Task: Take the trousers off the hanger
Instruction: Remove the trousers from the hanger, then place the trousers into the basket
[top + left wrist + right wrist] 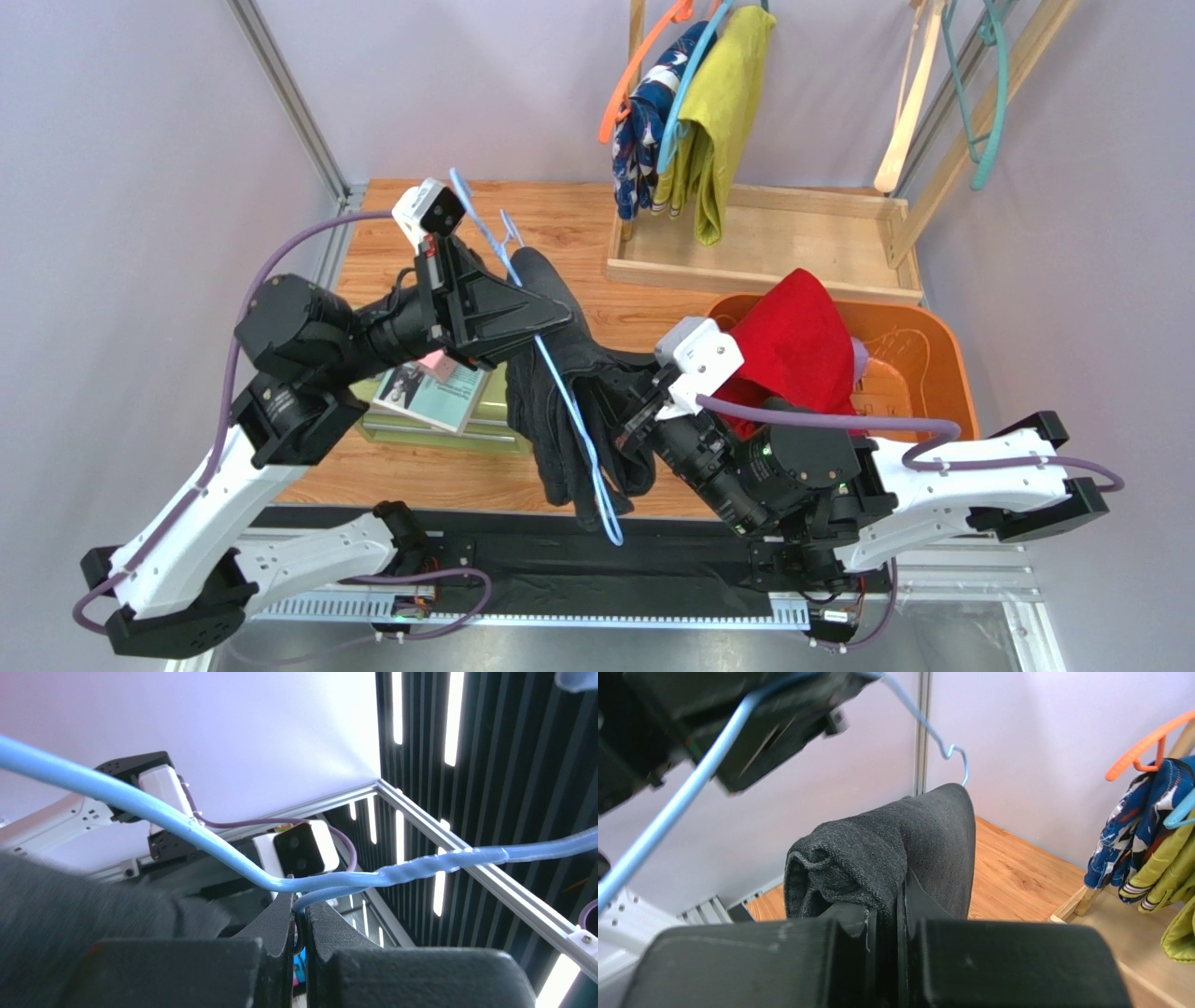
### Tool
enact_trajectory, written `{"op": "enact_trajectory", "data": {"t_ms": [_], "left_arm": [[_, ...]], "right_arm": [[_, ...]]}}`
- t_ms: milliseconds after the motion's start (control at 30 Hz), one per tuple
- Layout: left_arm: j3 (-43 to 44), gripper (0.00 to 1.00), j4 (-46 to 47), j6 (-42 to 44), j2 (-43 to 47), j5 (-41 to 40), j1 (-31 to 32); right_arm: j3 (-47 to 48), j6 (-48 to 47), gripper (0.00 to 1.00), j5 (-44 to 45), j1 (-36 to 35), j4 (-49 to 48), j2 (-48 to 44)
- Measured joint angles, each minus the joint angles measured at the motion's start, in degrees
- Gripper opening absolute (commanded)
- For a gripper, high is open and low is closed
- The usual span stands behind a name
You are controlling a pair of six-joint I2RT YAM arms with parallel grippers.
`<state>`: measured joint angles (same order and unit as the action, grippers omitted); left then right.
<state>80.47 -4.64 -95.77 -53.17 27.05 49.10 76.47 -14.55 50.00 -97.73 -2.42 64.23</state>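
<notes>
Black trousers (561, 406) hang over a light blue wire hanger (561, 385) above the table's near middle. My left gripper (540, 329) is shut on the hanger wire (210, 847), pinched between its fingertips (284, 913). My right gripper (624, 420) is shut on a fold of the black trousers (906, 847), right below the hanger. Red trousers (793, 343) lie in the orange basket (926, 350). Navy patterned trousers (648, 126) and yellow-green trousers (723, 112) hang on hangers at the back.
A wooden rack (765, 238) stands at the back with an orange hanger (1151, 742) and empty teal (989, 84) and pale (912, 98) hangers. A book on a green box (435, 399) lies under my left arm. The frame post (288, 98) rises at the back left.
</notes>
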Motion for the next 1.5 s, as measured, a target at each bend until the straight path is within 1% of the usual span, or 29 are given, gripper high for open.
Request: {"op": "enact_trajectory", "data": {"t_ms": [133,267,400,600,767,867,933,1067,1300,1400,1500], "left_arm": [[-5.88,0.0,-0.31,0.28,5.03,-2.91,0.0],[-10.88,0.0,-0.28,0.28,8.66,-4.48,0.0],[-14.12,0.0,-0.22,0.15,10.64,-5.57,0.0],[-15.82,0.0,-0.68,0.26,11.87,-6.6,0.0],[-17.4,0.0,-1.22,0.31,12.81,-6.67,0.0],[-18.4,0.0,-1.7,0.39,13.33,-6.64,0.0],[-18.99,0.0,-2.03,0.55,13.64,-6.64,0.0],[-19.98,0.0,-2.62,0.5,14.03,-6.62,0.0],[-20.11,0.0,-2.6,0.5,13.07,-5.68,0.0],[-20.11,0.0,-1.66,0.33,11.67,-4.61,0.0],[-20.11,0.0,-0.55,0.07,9.55,-3.34,0.0]], "right_arm": [[0.07,-0.17,0.0,2.84,0.02,-6.49,1.4],[2.43,-1.03,0.0,3.91,0.04,-9.75,3.04],[7.67,-4.07,0.0,4.48,0.55,-10.73,4.72],[17.0,-9.4,0.0,3.91,4.04,-11.61,5.7],[24.3,-15.61,0.0,3.32,6.64,-12.13,5.95],[28.92,-20.98,0.0,2.71,7.48,-12.04,6.64],[30.36,-25.07,0.0,2.08,7.69,-12.41,6.67],[28.81,-32.76,0.0,1.95,8.48,-13.33,4.68],[17.81,-43.52,0.0,6.08,10.36,-14.29,-5.7],[15.54,-44.33,0.0,8.13,10.45,-11.41,-11.54],[16.13,-41.48,0.0,10.03,10.45,-3.67,-17.44]]}}
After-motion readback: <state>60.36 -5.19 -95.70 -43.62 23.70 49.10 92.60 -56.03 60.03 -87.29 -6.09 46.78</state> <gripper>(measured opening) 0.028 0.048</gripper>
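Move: The right hand already grips the dark trousers. The orange bin they go to lies some 33 cm to its right, about 15 cm ahead and nearly 40 cm below, with the red trousers in it about 25 cm right, 17 cm ahead and 36 cm down. The blue hanger's middle is some 7 cm left of that hand, level fore and aft, 6 cm higher. From the left hand, the dark trousers are about 12 cm below and 4 cm right. Still pinching the dark trousers, the right hand pulls them up off the blue hanger, rising almost 20 cm, then swings right across to the bin's side, about 25 cm in all, working forward a little, turning some 30 degrees clockwise and sinking slightly at the end. The left hand keeps its pinch on the hanger and drops about 10 cm, drawing it down out of them. ##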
